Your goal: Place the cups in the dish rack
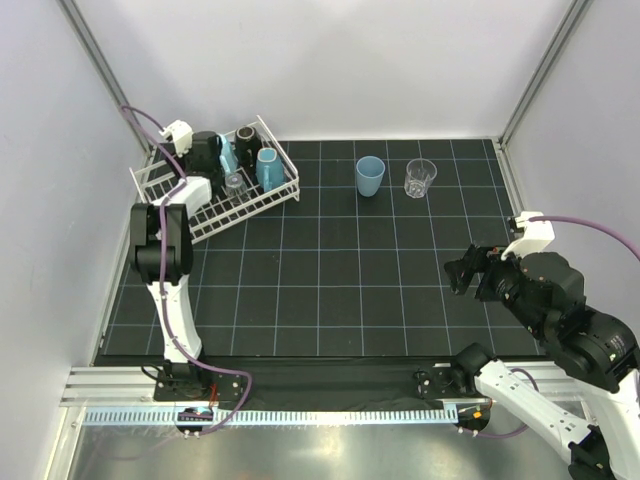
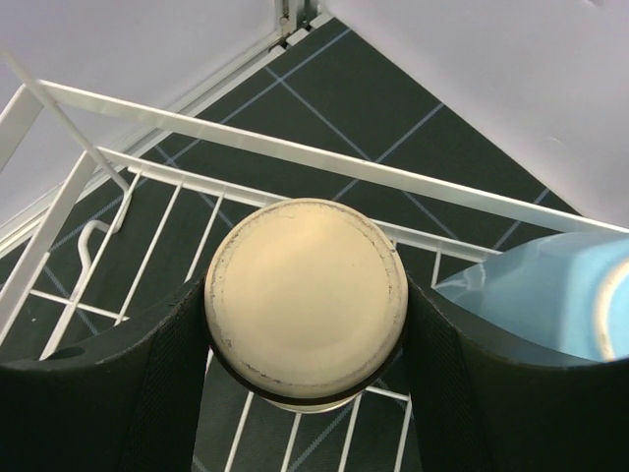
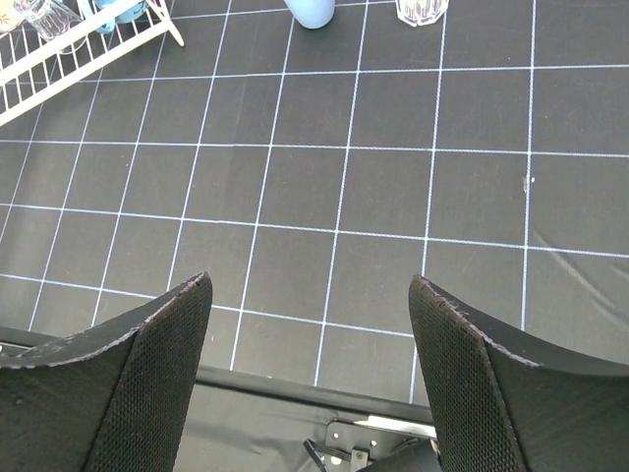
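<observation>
The white wire dish rack (image 1: pixel 270 198) stands at the table's far left, holding two light blue mugs (image 1: pixel 267 168), a black cup (image 1: pixel 245 135) and a clear glass (image 1: pixel 234 181). My left gripper (image 1: pixel 205 150) is over the rack's back part, shut on an upside-down black mug (image 2: pixel 305 295) whose cream base faces the camera, just above the rack wires (image 2: pixel 295 152). A light blue mug (image 2: pixel 550 295) sits right beside it. A light blue tumbler (image 1: pixel 370 176) and a clear glass (image 1: pixel 420 178) stand on the mat, far middle. My right gripper (image 1: pixel 465 272) hovers open and empty at right.
In the right wrist view the rack's corner (image 3: pixel 59 64) shows at top left, the tumbler (image 3: pixel 313 10) and clear glass (image 3: pixel 423 8) at the top edge. White walls close the back and sides. A black grid mat (image 1: pixel 330 280) covers the table.
</observation>
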You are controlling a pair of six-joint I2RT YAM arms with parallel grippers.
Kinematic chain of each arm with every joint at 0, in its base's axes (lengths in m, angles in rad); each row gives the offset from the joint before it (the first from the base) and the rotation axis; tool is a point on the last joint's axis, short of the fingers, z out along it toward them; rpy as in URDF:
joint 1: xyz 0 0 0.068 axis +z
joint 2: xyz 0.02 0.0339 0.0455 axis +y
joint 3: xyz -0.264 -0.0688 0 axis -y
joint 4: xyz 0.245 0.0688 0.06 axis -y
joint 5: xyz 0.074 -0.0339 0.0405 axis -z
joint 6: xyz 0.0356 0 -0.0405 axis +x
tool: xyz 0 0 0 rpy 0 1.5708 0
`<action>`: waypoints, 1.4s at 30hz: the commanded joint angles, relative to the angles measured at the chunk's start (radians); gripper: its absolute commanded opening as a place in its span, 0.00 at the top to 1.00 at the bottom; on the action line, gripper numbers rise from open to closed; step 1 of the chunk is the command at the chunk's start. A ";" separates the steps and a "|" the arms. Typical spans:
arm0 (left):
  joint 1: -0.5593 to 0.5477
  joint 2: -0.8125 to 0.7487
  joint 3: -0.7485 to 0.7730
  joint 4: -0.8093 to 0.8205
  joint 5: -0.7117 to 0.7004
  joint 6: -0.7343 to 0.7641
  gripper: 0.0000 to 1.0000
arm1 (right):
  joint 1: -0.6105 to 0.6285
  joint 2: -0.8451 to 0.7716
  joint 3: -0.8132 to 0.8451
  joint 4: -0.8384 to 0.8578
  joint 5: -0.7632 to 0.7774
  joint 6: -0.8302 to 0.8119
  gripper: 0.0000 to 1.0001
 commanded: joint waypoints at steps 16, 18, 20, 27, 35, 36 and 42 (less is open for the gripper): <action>0.025 -0.127 -0.004 -0.094 0.043 -0.101 0.00 | 0.002 0.008 -0.029 0.069 -0.038 0.025 0.19; 0.023 -0.183 -0.001 -0.126 0.064 -0.119 0.00 | 0.004 0.022 -0.035 0.080 -0.054 0.026 0.19; 0.022 -0.219 0.020 -0.225 0.104 -0.134 0.00 | 0.004 0.034 -0.040 0.101 -0.076 0.026 0.19; 0.000 -0.498 -0.032 -0.469 0.255 -0.272 0.00 | 0.004 0.106 -0.065 0.172 -0.122 0.039 0.19; -0.111 -0.824 -0.251 -0.640 0.397 -0.336 0.00 | 0.004 0.278 -0.060 0.304 -0.065 0.077 0.18; -0.188 -0.856 -0.286 -0.655 0.386 -0.319 0.00 | 0.004 0.307 -0.052 0.321 -0.047 0.080 0.18; -0.323 -1.064 -0.382 -0.739 0.624 -0.342 0.01 | -0.004 0.594 0.125 0.384 0.011 0.121 0.19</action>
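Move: The left hand already holds the upturned tan cup at its place in the rack, right between the pads; from this hand the light-blue cup stands about 11 cm to the right and 3 cm farther out, and the small glass about 15 cm to the right and 4 cm nearer. For the empty right hand the blue cup is about 37 cm ahead, 12 cm left and 26 cm below, with the clear glass beside it, 11 cm to its right. The left fingers spread wide and let go of the tan cup while the hand eases down about a centimetre, then the hand climbs clear by some 17 cm and swings back about 23 cm and to the right over the rack's near side, rolling its left side down and turning clockwise. Meanwhile the right hand, open throughout, sets off slowly and then faster, about 11 cm forward, 8 cm left and 4 cm down towards the blue cup, its fingers tipping a little further down and touching nothing. ##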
